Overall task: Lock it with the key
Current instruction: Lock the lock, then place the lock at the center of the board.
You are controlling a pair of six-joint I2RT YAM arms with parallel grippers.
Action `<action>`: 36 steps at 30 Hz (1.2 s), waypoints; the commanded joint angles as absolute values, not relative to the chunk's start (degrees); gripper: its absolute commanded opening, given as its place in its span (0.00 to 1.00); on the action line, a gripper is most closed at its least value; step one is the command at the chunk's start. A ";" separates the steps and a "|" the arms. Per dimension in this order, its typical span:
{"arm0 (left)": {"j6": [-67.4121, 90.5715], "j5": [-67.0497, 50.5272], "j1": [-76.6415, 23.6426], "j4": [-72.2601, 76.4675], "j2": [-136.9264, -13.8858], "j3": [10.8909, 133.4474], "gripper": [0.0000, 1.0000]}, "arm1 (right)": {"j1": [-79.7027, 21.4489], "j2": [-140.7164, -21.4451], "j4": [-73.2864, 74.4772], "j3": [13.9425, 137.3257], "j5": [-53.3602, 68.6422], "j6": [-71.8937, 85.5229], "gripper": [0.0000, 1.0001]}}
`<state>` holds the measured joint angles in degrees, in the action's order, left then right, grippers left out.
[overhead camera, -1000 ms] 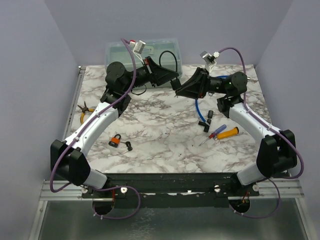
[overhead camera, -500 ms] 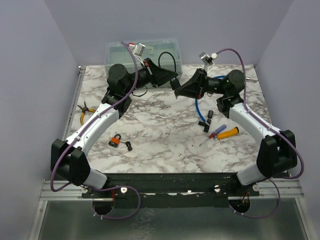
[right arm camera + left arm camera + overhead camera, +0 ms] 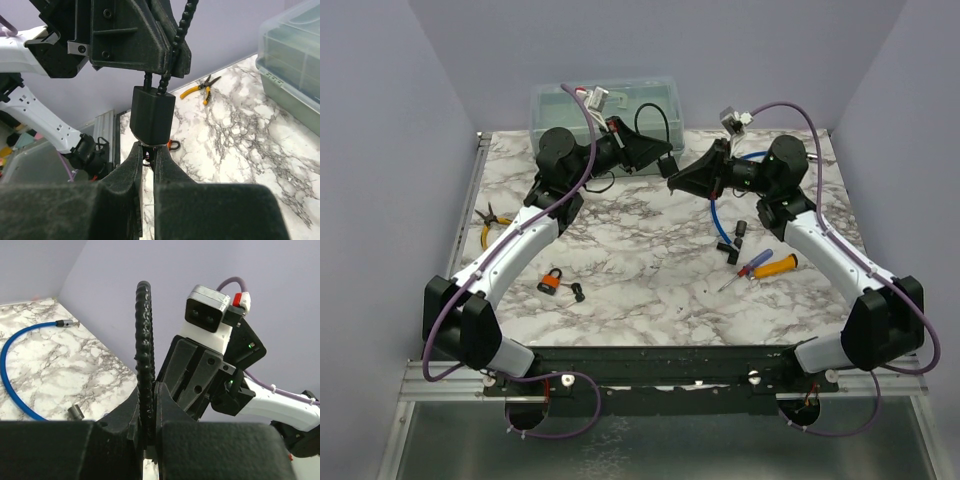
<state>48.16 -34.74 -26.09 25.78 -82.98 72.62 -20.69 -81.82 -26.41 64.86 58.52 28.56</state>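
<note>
A black cable lock hangs in the air over the table's back middle. My left gripper is shut on its ribbed black cable, which stands up between the fingers. The lock's black body hangs just below the left gripper in the right wrist view. My right gripper is shut on a small key at the underside of the body; only a sliver of the key shows. In the top view the right gripper meets the lock body from the right.
An orange padlock and small black parts lie front left. Yellow pliers lie at the left edge. A blue cable, an orange screwdriver and a red-blue one lie right. A clear bin stands behind.
My right wrist has turned and its forearm has swung outward, while the gripper stays at the lock body. The left arm has shifted only slightly.
</note>
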 commanded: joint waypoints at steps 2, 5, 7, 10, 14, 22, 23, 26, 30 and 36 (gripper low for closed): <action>50.65 -30.39 -24.48 30.84 -83.69 75.31 0.00 | -21.18 -79.44 -19.83 63.22 55.35 23.33 0.00; 51.06 -29.27 -24.35 31.13 -83.72 75.49 0.00 | -21.22 -78.90 -19.63 62.00 55.60 23.61 0.00; 51.23 -28.95 -24.20 31.64 -83.74 75.49 0.00 | -21.35 -78.57 -20.28 60.87 56.42 24.61 0.00; 51.85 -29.15 -23.77 32.50 -83.89 75.42 0.00 | -21.48 -78.43 -22.95 58.53 58.56 27.60 0.00; 52.14 -30.70 -23.56 34.18 -84.27 75.08 0.00 | -21.70 -78.81 -26.18 56.27 60.83 31.52 0.00; 51.41 -34.10 -23.56 34.76 -84.25 74.90 0.00 | -21.70 -78.67 -28.61 55.66 61.20 33.60 0.00; 50.97 -34.72 -23.59 34.68 -84.13 74.58 0.00 | -21.71 -78.58 -28.61 55.69 61.08 33.50 0.00; 49.89 -36.61 -23.60 33.15 -83.31 72.89 0.00 | -21.68 -78.36 -27.66 55.72 60.36 32.68 0.00; 46.63 -38.70 -23.60 23.28 -80.92 69.48 0.00 | -21.70 -77.45 -24.89 55.45 57.88 30.40 0.00; 41.39 -36.64 -23.69 6.27 -75.38 58.36 0.00 | -21.62 -76.81 -21.44 54.74 55.97 27.59 0.00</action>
<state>45.93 -36.45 -23.38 19.62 -79.66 64.93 -21.32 -78.24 -24.08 55.48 58.08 30.13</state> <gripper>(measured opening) 0.092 0.060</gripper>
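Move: Right under the lock's black body, the right fingers are already shut on the key; the body's middle lies about 2 cm ahead of them, 1 cm left and 4 cm above. Down on the table, the spare keys lie some 22 cm left and 2 cm back, the orange padlock about 29 cm left and level, the screwdriver roughly 24 cm right and 4 cm ahead. The left hand pinches the cable; the lock body hangs about 3 cm below and 2 cm back from it, sideways level. Pulling the two hands apart to draw the key out of the lock: after barely creeping forward, the right hand, fingers still shut on the key, drops about 5 cm and draws back a little, rolling some 10 degrees, then stays. The left hand keeps its pinch on the cable; it edges forward and dips slightly, rises with a shift to its left, then sinks quickly by about 8 cm, coming back as it goes. ##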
